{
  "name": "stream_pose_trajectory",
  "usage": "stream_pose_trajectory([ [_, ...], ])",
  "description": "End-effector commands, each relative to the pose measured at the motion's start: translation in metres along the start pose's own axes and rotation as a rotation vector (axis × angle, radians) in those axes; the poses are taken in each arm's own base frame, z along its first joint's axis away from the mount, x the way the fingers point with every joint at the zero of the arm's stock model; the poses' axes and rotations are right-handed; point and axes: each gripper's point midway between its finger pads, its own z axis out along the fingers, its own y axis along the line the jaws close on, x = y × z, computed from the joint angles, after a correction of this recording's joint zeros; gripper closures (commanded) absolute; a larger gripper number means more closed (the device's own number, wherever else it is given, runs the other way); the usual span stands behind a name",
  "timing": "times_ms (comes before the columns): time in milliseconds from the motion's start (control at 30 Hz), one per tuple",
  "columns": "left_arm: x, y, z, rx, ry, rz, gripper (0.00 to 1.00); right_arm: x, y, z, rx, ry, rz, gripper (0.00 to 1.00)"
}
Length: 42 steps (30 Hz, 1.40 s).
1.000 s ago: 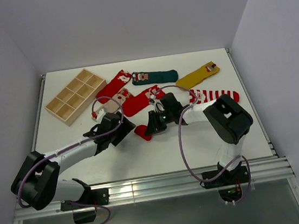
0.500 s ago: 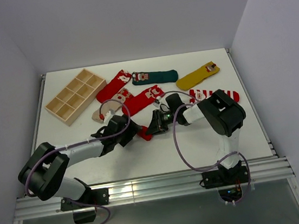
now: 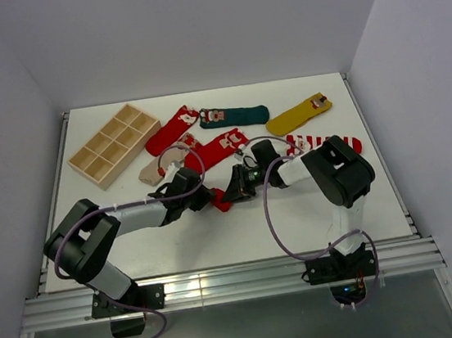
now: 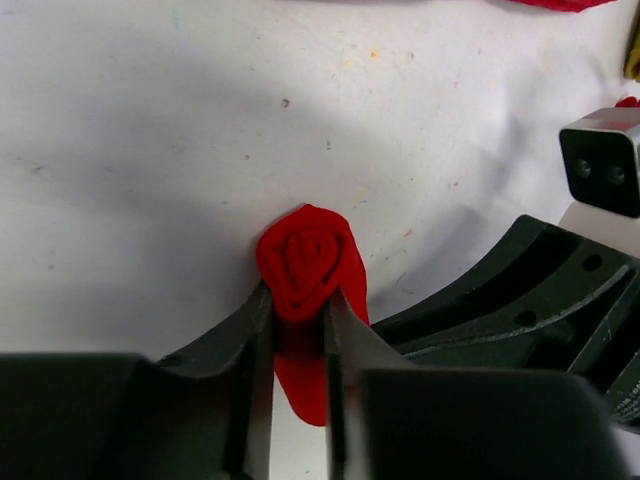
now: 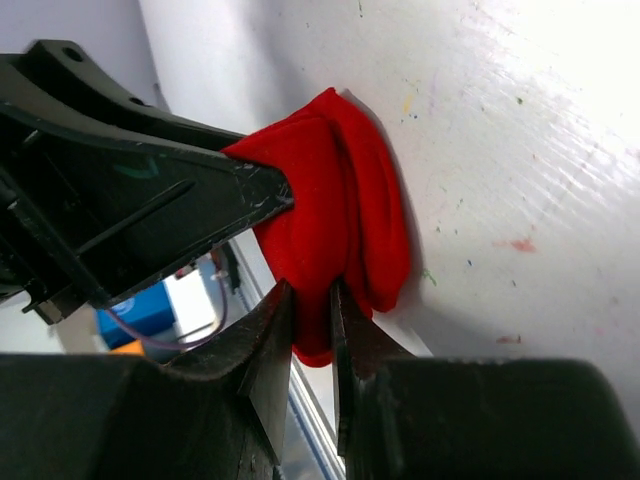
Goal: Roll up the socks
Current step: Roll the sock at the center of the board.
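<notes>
A red sock [image 3: 219, 199], wound into a tight roll, lies on the white table between my two grippers. In the left wrist view the roll [image 4: 308, 262] shows its spiral end, and my left gripper [image 4: 298, 312] is shut on it from the near side. In the right wrist view my right gripper [image 5: 311, 305] pinches a fold of the same red sock [image 5: 345, 215], with the left gripper's dark finger pressing on it from the left. From above, the left gripper [image 3: 203, 198] and right gripper [image 3: 233, 189] meet at the roll.
Flat socks lie behind: red [image 3: 170, 129], dark green [image 3: 234, 117], mustard [image 3: 299, 114], red-and-white striped [image 3: 326, 142], another red [image 3: 219, 147] and beige [image 3: 156, 168]. A wooden compartment tray [image 3: 112, 143] stands at the back left.
My left arm has reached right to the red roll and its jaws have closed on it. The right gripper has kept its hold and barely moved.
</notes>
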Motion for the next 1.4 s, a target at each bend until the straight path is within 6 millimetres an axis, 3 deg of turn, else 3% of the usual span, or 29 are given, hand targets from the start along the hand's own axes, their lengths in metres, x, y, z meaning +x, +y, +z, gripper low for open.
stream_pose_trajectory([
  [0, 0.009, 0.034, 0.006, -0.138, 0.023, 0.051, 0.83, 0.016, -0.044, -0.008, 0.219, -0.013, 0.004, 0.92],
  [133, 0.006, 0.036, 0.005, -0.173, 0.029, 0.109, 1.0, 0.007, -0.037, -0.02, 0.309, -0.081, -0.134, 0.74],
  [233, 0.003, 0.035, 0.003, -0.198, 0.035, 0.161, 1.0, -0.005, -0.026, -0.033, 0.415, -0.185, -0.291, 0.58],
  [300, 0.003, 0.034, 0.002, -0.217, 0.045, 0.188, 1.0, -0.004, -0.016, -0.036, 0.462, -0.231, -0.384, 0.54],
  [367, 0.003, 0.032, 0.001, -0.22, 0.055, 0.217, 1.0, -0.019, -0.005, -0.051, 0.543, -0.344, -0.498, 0.48],
  [400, 0.003, 0.03, 0.003, -0.223, 0.062, 0.225, 1.0, -0.013, 0.0, -0.049, 0.563, -0.353, -0.556, 0.46],
  [433, 0.004, 0.031, 0.002, -0.232, 0.073, 0.242, 1.0, -0.022, 0.01, -0.057, 0.6, -0.421, -0.63, 0.46],
  [500, 0.005, 0.029, 0.004, -0.239, 0.089, 0.254, 1.0, -0.021, 0.016, -0.06, 0.636, -0.451, -0.727, 0.45],
  [733, 0.01, 0.026, 0.007, -0.246, 0.14, 0.303, 1.0, -0.01, 0.045, -0.045, 0.667, -0.508, -0.975, 0.44],
  [1200, 0.014, 0.023, 0.011, -0.244, 0.193, 0.332, 1.0, -0.002, 0.045, -0.002, 0.732, -0.458, -1.127, 0.44],
  [1367, 0.018, 0.023, 0.012, -0.241, 0.212, 0.333, 1.0, -0.001, 0.036, 0.007, 0.773, -0.438, -1.145, 0.44],
])
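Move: Between the two hands, in the middle of the board, sits the rolled red sock: its middle is about 2 cm right of the left hand, 1 cm nearer the base and 1 cm lower, and about 2 cm left of the right hand, level fore and aft and 1 cm lower. A flat red sock lies some 16 cm ahead of the left hand and 3 cm to its right; the beige sock is about 14 cm ahead and 15 cm to its left. Closing on the roll, the left fingers pinch its left end and hold it, the hand easing about 2 cm right and turning slightly clockwise. The right hand opens and lets go of the other end, rises some 5 cm, then sinks again, swinging its fingers clockwise from pointing left to pointing forward-left and down, spread about the sock's free end. ##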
